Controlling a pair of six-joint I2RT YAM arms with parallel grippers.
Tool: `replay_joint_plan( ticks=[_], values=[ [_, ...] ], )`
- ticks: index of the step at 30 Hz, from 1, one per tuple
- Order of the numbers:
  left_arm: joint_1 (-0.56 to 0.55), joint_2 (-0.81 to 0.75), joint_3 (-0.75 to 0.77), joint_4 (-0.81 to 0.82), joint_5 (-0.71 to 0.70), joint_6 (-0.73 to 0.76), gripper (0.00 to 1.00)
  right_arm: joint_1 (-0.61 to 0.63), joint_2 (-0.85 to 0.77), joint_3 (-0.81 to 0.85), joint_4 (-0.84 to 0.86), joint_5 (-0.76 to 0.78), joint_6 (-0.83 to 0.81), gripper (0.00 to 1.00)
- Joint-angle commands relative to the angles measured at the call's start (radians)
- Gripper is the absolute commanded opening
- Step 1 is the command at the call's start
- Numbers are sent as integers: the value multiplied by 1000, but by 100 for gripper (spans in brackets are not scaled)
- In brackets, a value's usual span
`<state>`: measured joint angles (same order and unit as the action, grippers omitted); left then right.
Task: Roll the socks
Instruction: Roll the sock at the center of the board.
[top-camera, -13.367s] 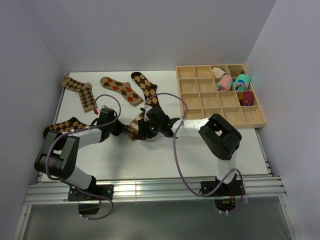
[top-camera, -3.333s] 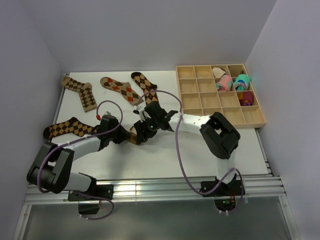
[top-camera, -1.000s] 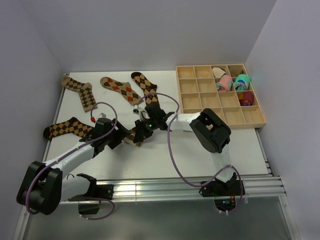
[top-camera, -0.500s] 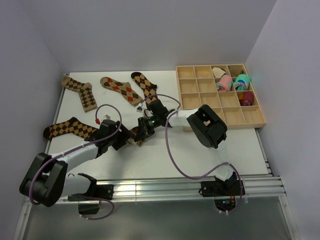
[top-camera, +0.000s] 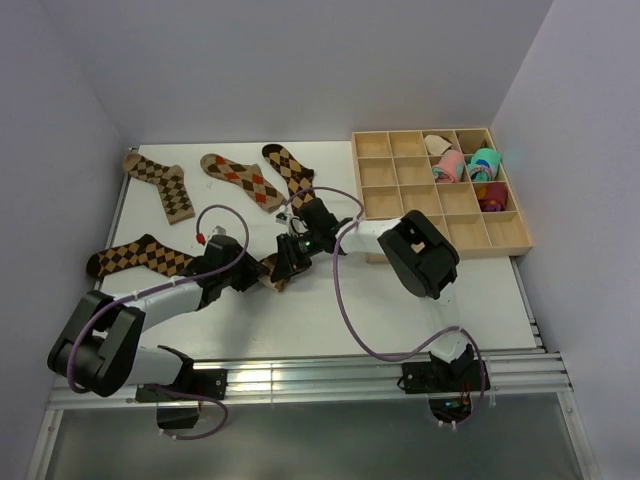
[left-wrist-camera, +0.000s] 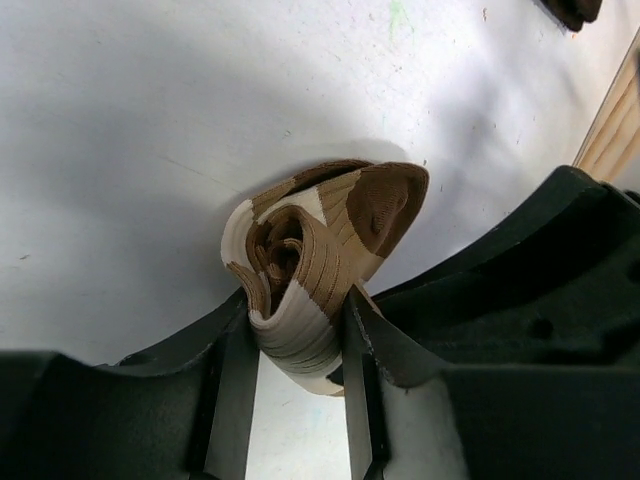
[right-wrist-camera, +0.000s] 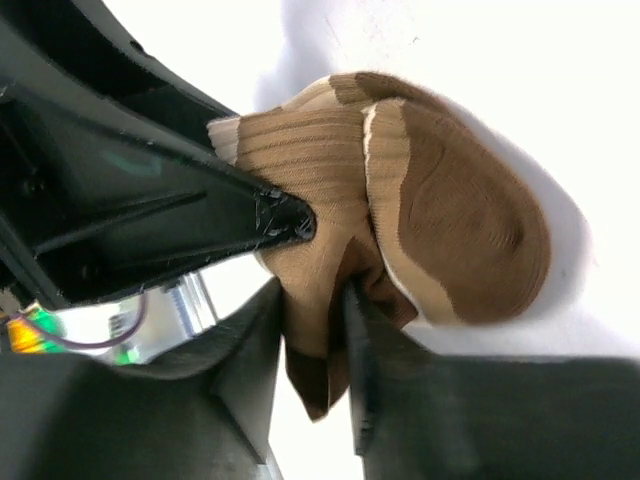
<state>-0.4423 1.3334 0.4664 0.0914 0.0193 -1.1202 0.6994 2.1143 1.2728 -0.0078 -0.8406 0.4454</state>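
A brown-and-cream striped sock (left-wrist-camera: 318, 262), wound into a stubby bundle, lies on the white table between both grippers (top-camera: 271, 268). My left gripper (left-wrist-camera: 297, 352) is shut on the bundle's cream cuff end, one finger on each side. My right gripper (right-wrist-camera: 305, 340) pinches a brown fold of the same sock (right-wrist-camera: 450, 215) from the other side. A left finger (right-wrist-camera: 250, 215) presses the roll from above in the right wrist view. Several argyle socks lie flat: one at the left (top-camera: 138, 255), three along the back (top-camera: 160, 184) (top-camera: 243, 180) (top-camera: 290, 172).
A wooden compartment tray (top-camera: 385, 190) stands at the back right, with pink and teal rolled bundles (top-camera: 462, 165) in its far cells. The right arm's cable (top-camera: 345, 300) loops over the table. White walls close in both sides.
My left gripper has slid in toward the right gripper and come to sit against the striped bundle. The right gripper has stayed at the bundle, shifting only a little.
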Motion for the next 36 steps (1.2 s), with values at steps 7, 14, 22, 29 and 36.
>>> replay_joint_plan(
  ticks=[7,14,22,29,36],
  values=[
    [1,38,51,-150,-48,74,26,72,-316,-222,52,424,-140,50],
    [1,58,97,-197,-28,105,25,248,-503,-391,236,878,-315,51],
    [1,87,120,-209,7,119,25,357,-472,-349,292,946,-435,50],
    [1,92,133,-225,19,134,25,387,-361,-291,284,974,-494,53],
    [1,107,143,-219,41,138,25,408,-272,-274,250,997,-527,60]
  ],
)
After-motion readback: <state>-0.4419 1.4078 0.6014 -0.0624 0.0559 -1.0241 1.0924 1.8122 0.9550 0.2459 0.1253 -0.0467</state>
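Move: The half-rolled striped sock is already pinched by both hands: its middle lies some 2 cm right of the left hand and 1 cm ahead, about 1 cm below. From the right hand it is roughly 1 cm left, 1 cm ahead and 1 cm below. The dark diamond sock lies about 22 cm ahead of the right hand and 4 cm right; the red-diamond sock about 21 cm ahead and 7 cm left. Right hand opens off the sock rightward, rises about 5 cm, rolls 60 degrees, lowers beside it; left holds. ##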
